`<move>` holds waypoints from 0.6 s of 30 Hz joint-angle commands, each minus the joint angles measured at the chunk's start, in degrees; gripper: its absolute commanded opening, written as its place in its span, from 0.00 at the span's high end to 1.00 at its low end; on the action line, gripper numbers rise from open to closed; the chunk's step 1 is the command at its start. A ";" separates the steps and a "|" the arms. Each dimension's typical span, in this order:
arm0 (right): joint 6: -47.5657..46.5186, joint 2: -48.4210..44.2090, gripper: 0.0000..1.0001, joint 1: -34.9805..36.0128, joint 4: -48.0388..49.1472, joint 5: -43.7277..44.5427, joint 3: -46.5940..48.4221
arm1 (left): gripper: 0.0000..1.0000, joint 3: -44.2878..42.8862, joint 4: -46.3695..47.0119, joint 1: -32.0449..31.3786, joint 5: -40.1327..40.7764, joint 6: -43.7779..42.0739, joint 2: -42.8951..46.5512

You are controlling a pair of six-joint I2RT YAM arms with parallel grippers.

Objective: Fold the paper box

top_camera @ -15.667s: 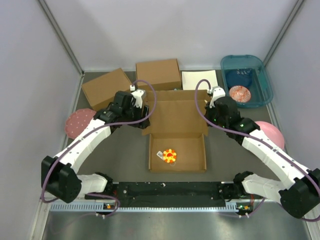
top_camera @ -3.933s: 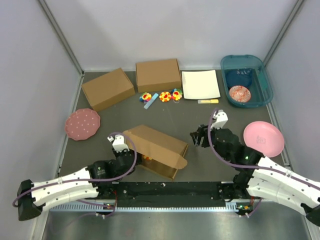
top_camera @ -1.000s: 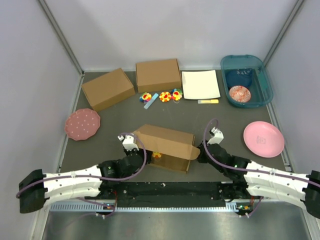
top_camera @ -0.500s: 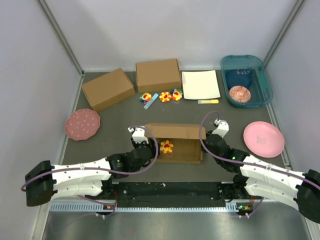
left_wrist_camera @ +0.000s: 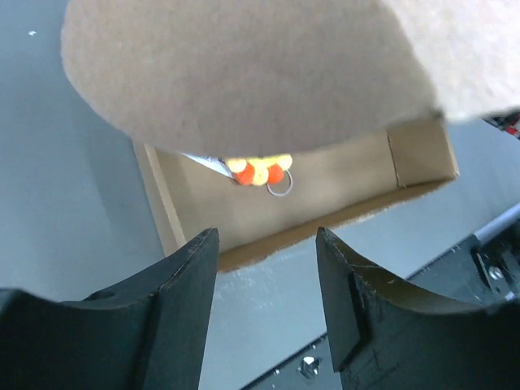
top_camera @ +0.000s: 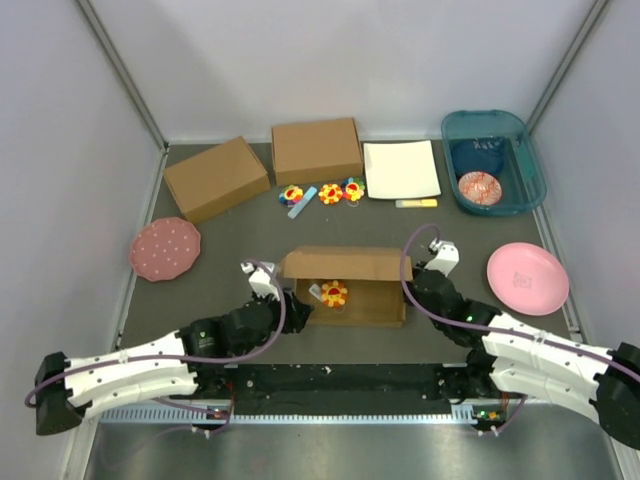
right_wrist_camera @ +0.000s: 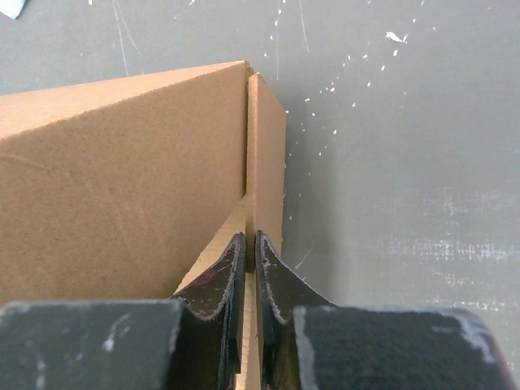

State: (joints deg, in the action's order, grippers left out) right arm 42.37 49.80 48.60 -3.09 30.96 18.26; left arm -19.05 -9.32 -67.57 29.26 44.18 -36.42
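Note:
The paper box (top_camera: 345, 266) lies in the middle of the table, brown, its lid raised over the tray. An orange flower toy (top_camera: 334, 293) lies inside. My left gripper (top_camera: 297, 306) is at the box's near left corner, open and holding nothing. In the left wrist view its gripper (left_wrist_camera: 266, 244) frames the tray's front wall (left_wrist_camera: 325, 218), with the rounded lid flap (left_wrist_camera: 244, 73) overhead and the toy (left_wrist_camera: 260, 169) behind. My right gripper (top_camera: 406, 293) is at the box's right end. In the right wrist view that gripper (right_wrist_camera: 250, 252) is shut on the thin side wall (right_wrist_camera: 264, 146).
Two other brown boxes (top_camera: 215, 177) (top_camera: 316, 150) and a white sheet (top_camera: 400, 168) stand at the back, with small toys (top_camera: 322, 192) in front of them. A teal bin (top_camera: 492, 160) sits at the back right. Pink plates lie at the left (top_camera: 165, 248) and right (top_camera: 527, 277).
The box has swung from a skewed tilt to lie square, its open side facing me. My right gripper has closed on the right wall. My left gripper has drawn back slightly.

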 commanded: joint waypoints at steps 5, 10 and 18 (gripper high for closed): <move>-2.99 -6.38 0.81 -0.35 -4.11 0.86 1.42 | 0.44 0.42 -7.55 -0.37 -6.32 -4.54 17.16; -4.49 -10.68 0.55 -0.35 -10.25 0.60 3.01 | 0.44 -2.74 -13.96 -0.37 -2.46 -6.21 21.75; -5.10 -19.38 0.46 -0.43 -23.35 2.43 6.60 | 0.44 -6.97 -19.59 -0.37 2.29 -6.48 21.92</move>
State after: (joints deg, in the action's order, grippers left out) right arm 38.46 35.11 48.58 -18.52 31.07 20.10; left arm -22.68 -25.96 -67.66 28.23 39.03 -15.16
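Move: The right gripper has the paper box's right side wall between its shut fingers, the wall's middle a couple of centimetres back and 2 below. The lid's middle lies some 15 cm left of it and 3 ahead, the flower toy about 17 left, 3 back and 4 lower. From the empty left gripper, the lid's middle is roughly 10 cm ahead, 9 right and about level; the toy is about 4 ahead, 7 right and 9 below. Open the right gripper to about half and let go of the box's right wall, easing up, to the right and back by about 4 cm in all. Draw the left gripper, still half open and empty, up and slightly back first, then left, away from the box's near-left corner, about 6 cm altogether, tipping its fingers up slightly. ##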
